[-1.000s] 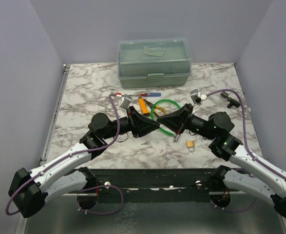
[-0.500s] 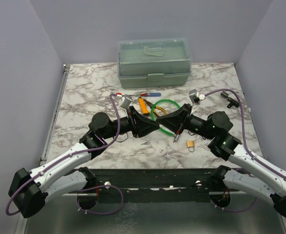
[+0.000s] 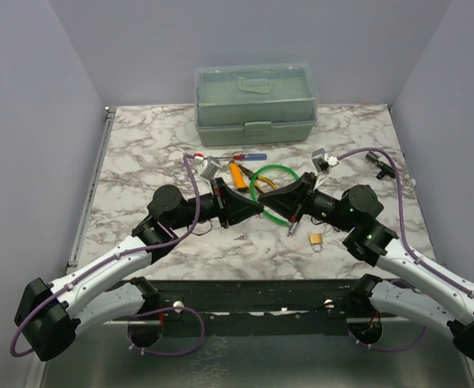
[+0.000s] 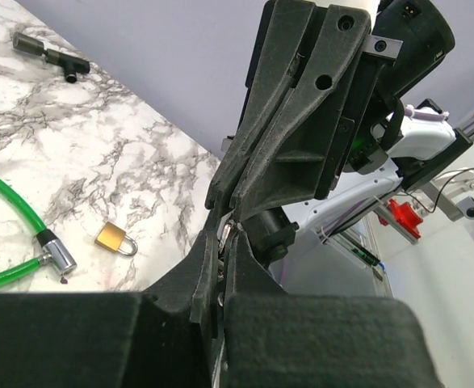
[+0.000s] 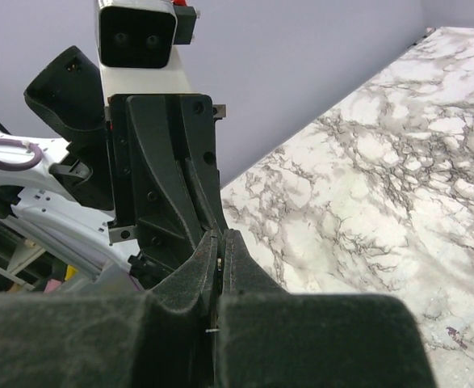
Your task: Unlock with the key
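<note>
My two grippers meet tip to tip above the middle of the table. The left gripper (image 3: pixel 260 208) (image 4: pixel 227 236) is shut, and a thin silver sliver, the key (image 4: pixel 229 230), shows between its fingertips. The right gripper (image 3: pixel 271 212) (image 5: pixel 221 238) is shut too, with a small glint of the key (image 5: pixel 219 263) between its pads. In the top view the key is hidden by the fingers. The small brass padlock (image 3: pixel 316 239) (image 4: pixel 117 238) lies on the marble table, near the right arm and apart from both grippers.
A green cable lock (image 3: pixel 274 173) (image 4: pixel 10 202) lies just behind the grippers, beside an orange tool (image 3: pixel 237 172) and a red-and-blue screwdriver (image 3: pixel 249 157). A green toolbox (image 3: pixel 255 99) stands at the back. A black T-shaped tool (image 3: pixel 379 167) lies at the right.
The left gripper's jaws have closed from partly open to shut at the right gripper's tips. Both arms have stayed almost where they were.
</note>
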### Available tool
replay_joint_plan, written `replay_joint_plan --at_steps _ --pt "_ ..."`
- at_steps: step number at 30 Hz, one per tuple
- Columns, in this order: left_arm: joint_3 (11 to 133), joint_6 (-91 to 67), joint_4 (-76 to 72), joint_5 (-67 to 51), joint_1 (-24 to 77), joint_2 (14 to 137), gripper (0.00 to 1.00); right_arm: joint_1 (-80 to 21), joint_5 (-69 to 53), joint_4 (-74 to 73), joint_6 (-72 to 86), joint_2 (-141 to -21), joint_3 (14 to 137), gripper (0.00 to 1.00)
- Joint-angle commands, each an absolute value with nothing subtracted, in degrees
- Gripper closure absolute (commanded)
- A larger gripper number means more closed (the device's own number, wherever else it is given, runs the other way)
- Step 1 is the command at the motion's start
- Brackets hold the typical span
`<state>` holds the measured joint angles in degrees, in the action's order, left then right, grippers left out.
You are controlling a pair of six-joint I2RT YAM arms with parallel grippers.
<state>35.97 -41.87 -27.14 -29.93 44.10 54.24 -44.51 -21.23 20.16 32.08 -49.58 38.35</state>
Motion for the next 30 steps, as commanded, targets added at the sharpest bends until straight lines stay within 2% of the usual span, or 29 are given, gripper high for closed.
replay_joint_plan --at_steps 1,7,8,10,12,13,14,19,26,30 --pt "38.4 -43.0 -27.4 -31.7 44.0 55.0 1.00 -44.9 -20.9 22.3 31.7 -49.0 36.7 1.00" --pt "38.6 -41.8 -24.5 -30.3 44.0 53.7 1.00 -44.9 -18.2 22.0 31.7 -46.4 34.7 0.99" --pt "38.7 -41.3 -23.6 -29.7 44.0 53.4 1.00 -44.9 -17.6 21.3 31.8 -46.4 34.8 0.94" --pt "38.7 -40.3 -21.5 -28.0 44.0 52.8 1.00 -44.9 -15.9 19.4 32.2 -46.8 35.6 0.68" --pt "38.5 -39.3 -19.1 -25.9 43.9 52.3 1.00 -44.9 -14.0 17.5 32.6 -46.9 36.3 0.36" --pt "38.5 -38.8 -17.8 -25.0 43.9 52.0 1.00 -44.9 -12.3 16.4 33.0 -46.8 36.9 0.27" --pt "38.5 -38.1 -16.4 -24.3 44.0 51.8 1.00 -44.9 -10.3 14.9 33.4 -46.6 37.4 0.23" --pt "39.5 -34.7 -7.6 -19.8 43.9 50.8 1.00 -44.9 2.8 4.0 36.0 -46.3 41.3 0.17" --pt "43.6 -28.1 6.8 -14.6 43.5 51.2 1.00 -44.9 23.5 -23.6 48.7 -51.3 48.7 0.17" --pt "46.2 -23.3 13.9 -12.8 43.1 51.7 1.00 -44.9 29.5 -41.4 60.3 -58.3 54.5 0.20"
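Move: Some 27 cm below the two gripper tips, which meet in mid-air around the key, lies the green cable's metal lock: about 4 cm ahead and 13 cm to the right of the right hand, and roughly 5 cm ahead and 12 cm right of the left. From the right hand, the padlock is about 20 cm right and level fore-and-aft, and the pliers are 23 cm ahead and 3 cm right. Opening wide, the right fingers let go of the key and the arm swings off forward, right and down, about 13 cm in all, towards the cable's lock, the wrist turning some 40 degrees clockwise and tipping downward. The left keeps its pinch on the key and sinks about 5 cm, easing forward and left as its fingers tip down. ##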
